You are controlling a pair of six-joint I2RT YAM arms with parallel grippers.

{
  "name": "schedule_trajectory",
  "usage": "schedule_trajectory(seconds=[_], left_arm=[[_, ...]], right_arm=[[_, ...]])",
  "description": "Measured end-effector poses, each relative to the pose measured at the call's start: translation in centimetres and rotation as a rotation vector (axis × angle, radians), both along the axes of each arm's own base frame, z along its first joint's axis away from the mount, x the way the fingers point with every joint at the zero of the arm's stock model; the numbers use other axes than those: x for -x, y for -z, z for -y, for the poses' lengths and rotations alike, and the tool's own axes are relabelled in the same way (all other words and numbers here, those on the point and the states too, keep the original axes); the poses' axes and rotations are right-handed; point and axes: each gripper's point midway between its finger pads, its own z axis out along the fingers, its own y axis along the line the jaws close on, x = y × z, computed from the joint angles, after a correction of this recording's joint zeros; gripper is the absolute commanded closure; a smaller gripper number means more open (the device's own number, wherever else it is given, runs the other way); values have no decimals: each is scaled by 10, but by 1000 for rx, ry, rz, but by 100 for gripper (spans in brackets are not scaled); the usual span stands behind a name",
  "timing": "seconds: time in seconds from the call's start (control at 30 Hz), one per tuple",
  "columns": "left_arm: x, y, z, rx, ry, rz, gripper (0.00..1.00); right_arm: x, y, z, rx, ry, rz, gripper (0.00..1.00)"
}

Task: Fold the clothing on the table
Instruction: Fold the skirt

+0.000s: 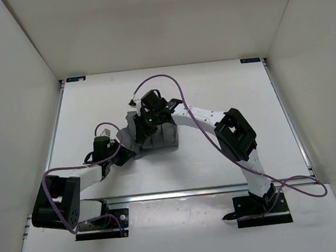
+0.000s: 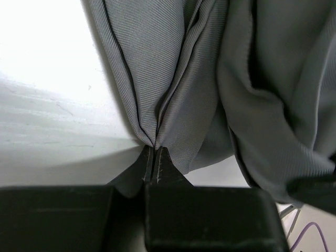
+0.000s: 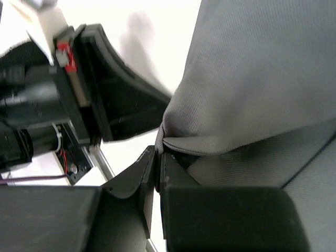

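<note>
The dark-gray clothing [image 1: 164,137] lies bunched near the middle of the white table [image 1: 230,90], partly lifted between the two arms. My left gripper [image 1: 124,150] holds its lower left corner. In the left wrist view the left gripper [image 2: 153,151] is shut on a pinch of fabric, and pleated folds of the clothing [image 2: 173,79] fan out above it. My right gripper [image 1: 146,123] is over the garment's upper left part. In the right wrist view the right gripper [image 3: 160,149] is shut on a folded edge of the clothing [image 3: 252,79].
White upright walls [image 1: 19,69] surround the table, and metal rails [image 1: 289,120] run along its edges. Purple cables [image 1: 180,95] loop from both arms. The left arm's black wrist [image 3: 105,100] is close beside the right gripper.
</note>
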Motion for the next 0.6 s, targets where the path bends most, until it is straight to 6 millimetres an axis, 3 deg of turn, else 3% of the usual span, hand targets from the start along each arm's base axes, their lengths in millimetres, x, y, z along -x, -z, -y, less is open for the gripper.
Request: schedule_trajectory(seconds=[0.23,0.33,0.37,0.4,0.43,0.53,0.6], left_arm=[[5,-1,-1,-1,5,6,99],[6,-1,-3,-10,10,9,78],[6,-1,-3,-9,13,10,73],[7,-1,-4,-3,13,10,61],[9,-1,-4,3,15,9,52],[7,-9,-2,31,27,35,45],[8,-11,-1,37,29,40,44]], right_arm=[[-9,-3,-24,-33,-19,-5,100],[-2,6,-27,-30,-38,-41,100],[1,9,-27,-32,-44,-51,96],[5,12,-26,-40,-55,-67,92],[9,15,-26,-47,-67,-85,82],[20,21,-23,-52,-94,-130,64],[21,17,-24,-69,-117,-119,60]])
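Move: Low and close beside each other, both hands still hold the skirt, the left one by its near left corner, right at its fingertips. From the right hand, holding the folded-over end, that corner lies about 3 cm left, 2 cm back and 9 cm below. The new right-hand fold edge is roughly 13 cm to the right hand's right and 4 cm ahead; the skirt's far left end is some 15 cm ahead and 4 cm left, both about 9 cm lower. Carrying the folded-over end the last 2.5 cm left towards the skirt's left corner, the right hand then draws back about 3 cm and sinks some 2 cm, turning slightly counter-clockwise, and parts its fingers around the cloth. The left hand eases back barely 1 cm, opens about halfway around its corner and rises about 1 cm. ##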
